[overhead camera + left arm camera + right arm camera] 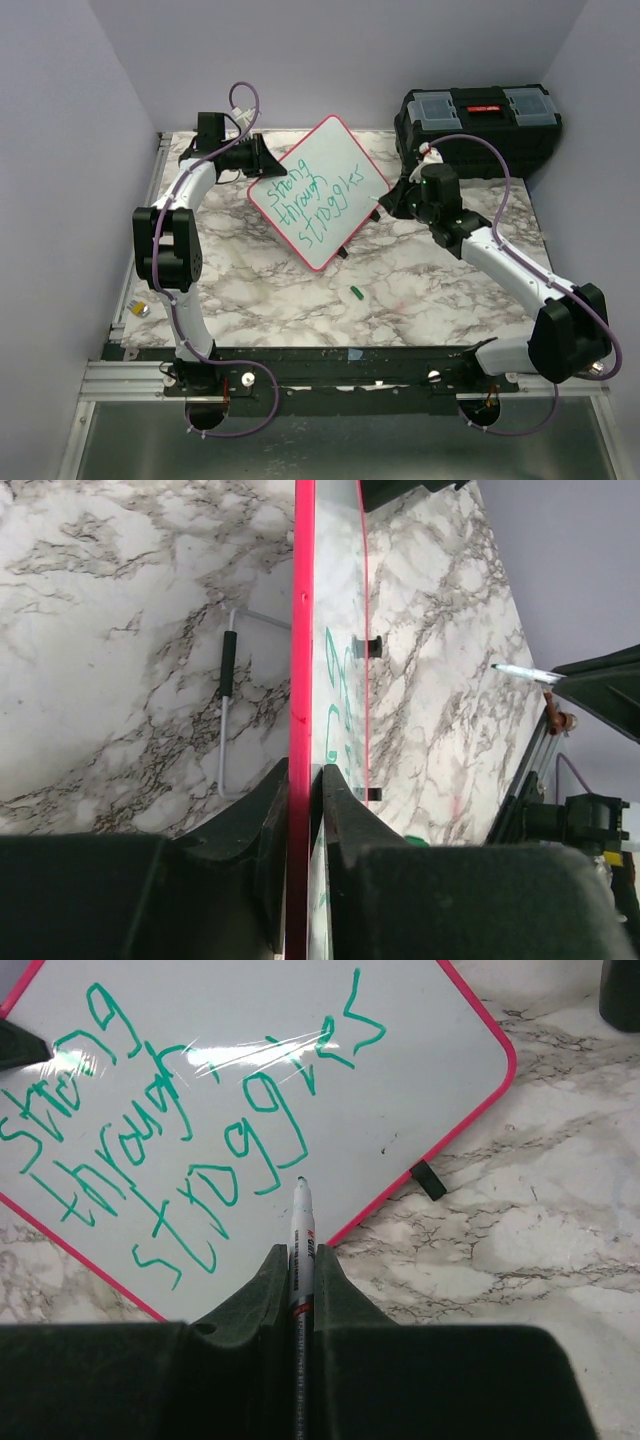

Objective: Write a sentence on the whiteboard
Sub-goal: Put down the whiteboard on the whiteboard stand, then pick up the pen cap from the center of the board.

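The whiteboard (318,190), white with a pink-red frame, stands tilted on one corner mid-table. The sentence (315,200) is written on it in green over three lines, clear in the right wrist view (170,1130). My left gripper (262,160) is shut on the whiteboard's upper-left edge; the left wrist view has the red frame (300,630) between the jaws of the left gripper (305,780). My right gripper (303,1260) is shut on a white marker (302,1230), tip by the board's lower-right edge under the last word. I cannot tell if it touches.
A black toolbox (480,125) stands at the back right, behind the right arm. A green marker cap (355,293) lies on the marble table in front of the board. The board's wire stand (228,700) shows behind it. A small metal object (140,309) lies at the left edge.
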### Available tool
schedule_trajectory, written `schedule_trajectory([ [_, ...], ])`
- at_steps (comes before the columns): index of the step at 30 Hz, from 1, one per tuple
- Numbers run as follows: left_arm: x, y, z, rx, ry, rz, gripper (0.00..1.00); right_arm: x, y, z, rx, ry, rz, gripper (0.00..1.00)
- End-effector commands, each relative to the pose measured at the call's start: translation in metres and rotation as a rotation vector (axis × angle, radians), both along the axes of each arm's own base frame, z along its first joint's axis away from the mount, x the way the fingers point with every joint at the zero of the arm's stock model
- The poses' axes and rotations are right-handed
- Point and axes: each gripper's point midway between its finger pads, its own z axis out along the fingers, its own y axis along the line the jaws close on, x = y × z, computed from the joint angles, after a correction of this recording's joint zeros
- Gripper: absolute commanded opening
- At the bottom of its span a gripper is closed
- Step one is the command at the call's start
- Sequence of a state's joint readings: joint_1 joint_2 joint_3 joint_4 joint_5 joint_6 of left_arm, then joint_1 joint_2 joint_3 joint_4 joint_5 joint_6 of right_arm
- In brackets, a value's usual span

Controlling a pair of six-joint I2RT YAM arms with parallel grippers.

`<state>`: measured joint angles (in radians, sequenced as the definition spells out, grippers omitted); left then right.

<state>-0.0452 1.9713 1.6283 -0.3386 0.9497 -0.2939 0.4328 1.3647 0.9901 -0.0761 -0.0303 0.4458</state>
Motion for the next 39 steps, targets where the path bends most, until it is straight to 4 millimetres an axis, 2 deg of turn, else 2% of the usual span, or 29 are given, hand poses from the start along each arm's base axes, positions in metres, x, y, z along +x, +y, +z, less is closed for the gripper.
schedule_trajectory([
  [1,-0.001,-0.001,-0.015,0.055,-0.047,-0.017,0.21,-0.006,0.006,0.008,0.038,-0.021,0.026,0.01],
  [6,0.000,-0.002,-0.014,0.051,-0.053,-0.018,0.28,-0.007,0.008,0.006,0.046,-0.013,0.035,0.01],
  [15,0.002,-0.002,-0.008,0.041,-0.064,-0.011,0.34,-0.007,0.007,0.000,0.037,-0.004,0.031,0.01],
  [22,0.003,0.000,0.011,0.055,-0.108,0.010,0.44,-0.005,0.006,0.002,0.017,-0.004,0.034,0.01],
  [27,0.006,0.002,0.013,0.061,-0.110,0.027,0.50,-0.006,0.007,0.004,0.020,-0.005,0.039,0.01],
  [39,0.019,0.019,0.020,0.075,-0.112,0.107,0.53,-0.005,0.009,0.003,0.027,-0.004,0.046,0.01],
])
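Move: The whiteboard, its upper-left edge still between the left fingers, has its middle about 9 cm to the right of that hand, 5 cm back and 6 cm lower. Of the two black stand clips at its lower edge, the nearer is some 14 cm right and 19 cm back, the farther 22 cm right and 11 cm back, both about 15 cm below. From the right hand, holding the marker, the whiteboard's middle is roughly 16 cm left, 4 cm ahead and 6 cm lower. The whiteboard's upper-left edge is lowered about 1.5 cm onto its stand by the left hand, which lets go of its pinch as the fingers spread to about half open around the edge. The hand then stays almost in place before easing about 1 cm forward and slightly up and left, the rim still between the parted fingers. ##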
